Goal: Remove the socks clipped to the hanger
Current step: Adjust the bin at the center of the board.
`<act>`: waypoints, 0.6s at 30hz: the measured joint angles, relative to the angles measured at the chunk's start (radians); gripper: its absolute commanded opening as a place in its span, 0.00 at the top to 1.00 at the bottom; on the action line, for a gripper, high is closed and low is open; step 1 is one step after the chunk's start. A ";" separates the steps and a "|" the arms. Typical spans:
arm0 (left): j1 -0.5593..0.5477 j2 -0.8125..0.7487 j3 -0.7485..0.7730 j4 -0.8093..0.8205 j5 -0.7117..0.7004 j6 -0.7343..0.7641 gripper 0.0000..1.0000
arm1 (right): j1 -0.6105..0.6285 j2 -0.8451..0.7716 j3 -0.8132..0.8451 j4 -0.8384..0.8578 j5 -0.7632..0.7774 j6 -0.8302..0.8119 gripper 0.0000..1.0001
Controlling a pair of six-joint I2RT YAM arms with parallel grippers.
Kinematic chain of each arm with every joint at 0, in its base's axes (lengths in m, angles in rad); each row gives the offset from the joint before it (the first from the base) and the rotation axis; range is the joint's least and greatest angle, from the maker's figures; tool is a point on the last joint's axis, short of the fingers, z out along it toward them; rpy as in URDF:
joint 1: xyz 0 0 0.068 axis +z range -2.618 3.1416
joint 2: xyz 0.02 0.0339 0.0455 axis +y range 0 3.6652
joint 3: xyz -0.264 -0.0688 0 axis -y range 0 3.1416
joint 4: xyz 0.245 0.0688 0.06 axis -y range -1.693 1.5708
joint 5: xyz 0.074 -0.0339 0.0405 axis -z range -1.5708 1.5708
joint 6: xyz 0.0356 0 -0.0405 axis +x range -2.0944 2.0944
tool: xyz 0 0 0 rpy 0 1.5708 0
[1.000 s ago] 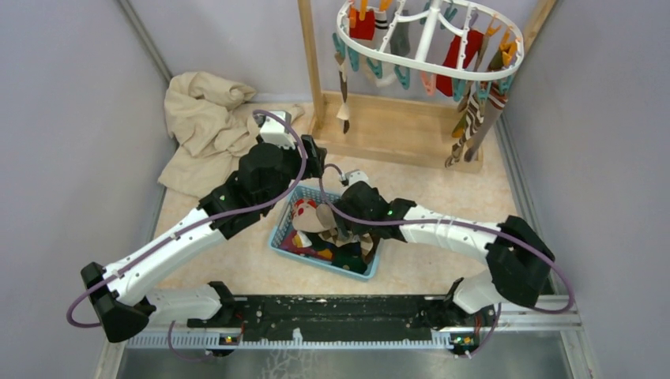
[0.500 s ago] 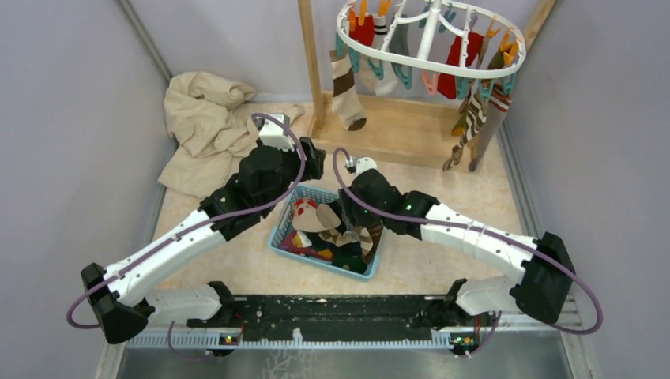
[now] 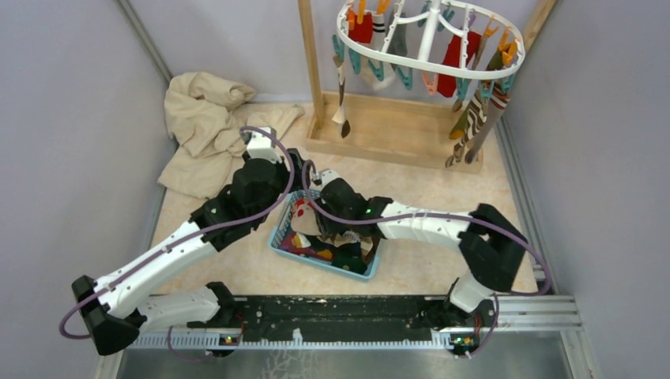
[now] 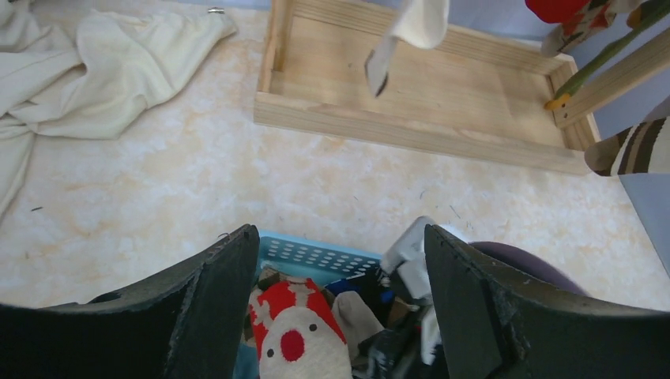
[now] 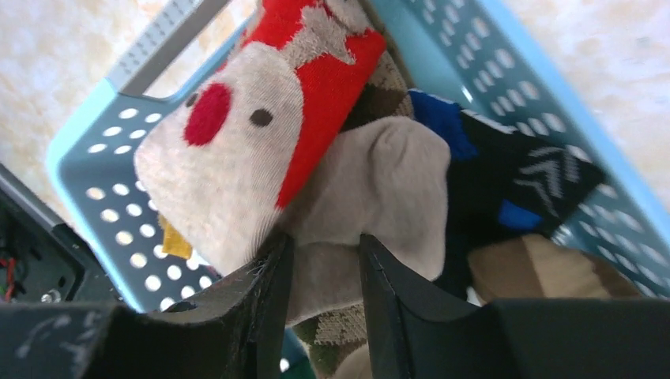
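Observation:
The white oval hanger (image 3: 427, 63) hangs at the back with several socks clipped to it: red ones (image 3: 454, 55), striped ones (image 3: 474, 118) on the right, and a brown-and-cream one (image 3: 342, 87) on the left. More socks lie in the blue basket (image 3: 280, 233), among them a red-and-white reindeer sock (image 5: 237, 134). Down in the basket, my right gripper (image 5: 324, 245) has its jaws narrowed on a fold of a grey-beige sock (image 5: 379, 181). My left gripper (image 4: 340, 237) hovers open and empty over the basket's far rim (image 4: 316, 257).
A large beige cloth (image 3: 205, 126) lies crumpled at the back left. The wooden rack's base tray (image 3: 387, 130) and uprights stand behind the basket. Grey walls close in on both sides.
My right gripper has closed from wide open onto the grey-beige sock, its arm drawing in to the left. The left arm shifted slightly left. The brown-and-cream sock on the hanger swung.

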 measured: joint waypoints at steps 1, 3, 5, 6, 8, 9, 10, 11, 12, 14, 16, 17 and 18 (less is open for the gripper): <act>0.003 -0.015 0.000 -0.008 -0.012 -0.002 0.16 | 0.001 0.039 0.001 0.024 -0.013 0.001 0.62; 0.003 -0.042 0.000 -0.019 -0.032 -0.006 0.16 | 0.006 0.117 0.003 0.075 -0.041 0.009 0.61; 0.003 -0.059 0.000 -0.026 -0.047 -0.006 0.16 | 0.008 0.168 0.011 0.114 -0.054 0.017 0.59; 0.004 -0.066 0.000 -0.029 -0.054 -0.006 0.16 | 0.007 0.188 0.023 0.132 -0.060 0.020 0.57; 0.004 -0.072 0.000 -0.029 -0.064 -0.006 0.16 | 0.008 0.204 0.035 0.164 -0.069 0.026 0.52; 0.004 -0.071 0.000 -0.029 -0.065 -0.006 0.16 | 0.008 0.204 0.034 0.172 -0.074 0.029 0.49; 0.004 -0.069 0.000 -0.029 -0.065 -0.006 0.16 | 0.010 0.201 0.031 0.175 -0.074 0.029 0.45; 0.004 -0.066 0.001 -0.029 -0.065 -0.006 0.16 | 0.010 0.191 0.025 0.178 -0.075 0.027 0.42; 0.004 -0.062 0.004 -0.030 -0.064 -0.006 0.16 | 0.010 0.174 0.015 0.172 -0.074 0.025 0.39; 0.004 -0.048 0.016 -0.029 -0.059 -0.002 0.16 | 0.012 0.124 -0.002 0.147 -0.068 0.019 0.33; 0.003 -0.032 0.031 -0.029 -0.052 0.006 0.16 | 0.015 0.044 -0.017 0.104 -0.062 0.005 0.28; 0.003 -0.026 0.039 -0.027 -0.049 0.010 0.16 | 0.019 -0.004 -0.021 0.085 -0.056 -0.004 0.26; 0.003 -0.018 0.050 -0.027 -0.046 0.015 0.15 | 0.022 -0.055 -0.022 0.071 -0.050 -0.014 0.25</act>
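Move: The bin's middle is roughly 7 cm below the right fingertips and 2 cm nearer the base. Inside it, the beige sock lies some 2 cm ahead and 2 cm left of the right hand, 4 cm down; the reindeer sock is about 5 cm left and 1 cm ahead, 3 cm down; the dark sock is 5 cm straight ahead, 5 cm down. From the left hand, the bin's middle lies some 8 cm back, 4 cm right and 25 cm below. The socks at the bin's left part are what the right hand dips towards, its part-open fingers going down and left about 4 cm each way; then it turns back, rising some 7 cm and drifting right while the fingers spread much wider, to end clear above the beige sock. The left hand, open and empty high over the bin's far side, shifts 2 cm left and up, then eases partly back right. ##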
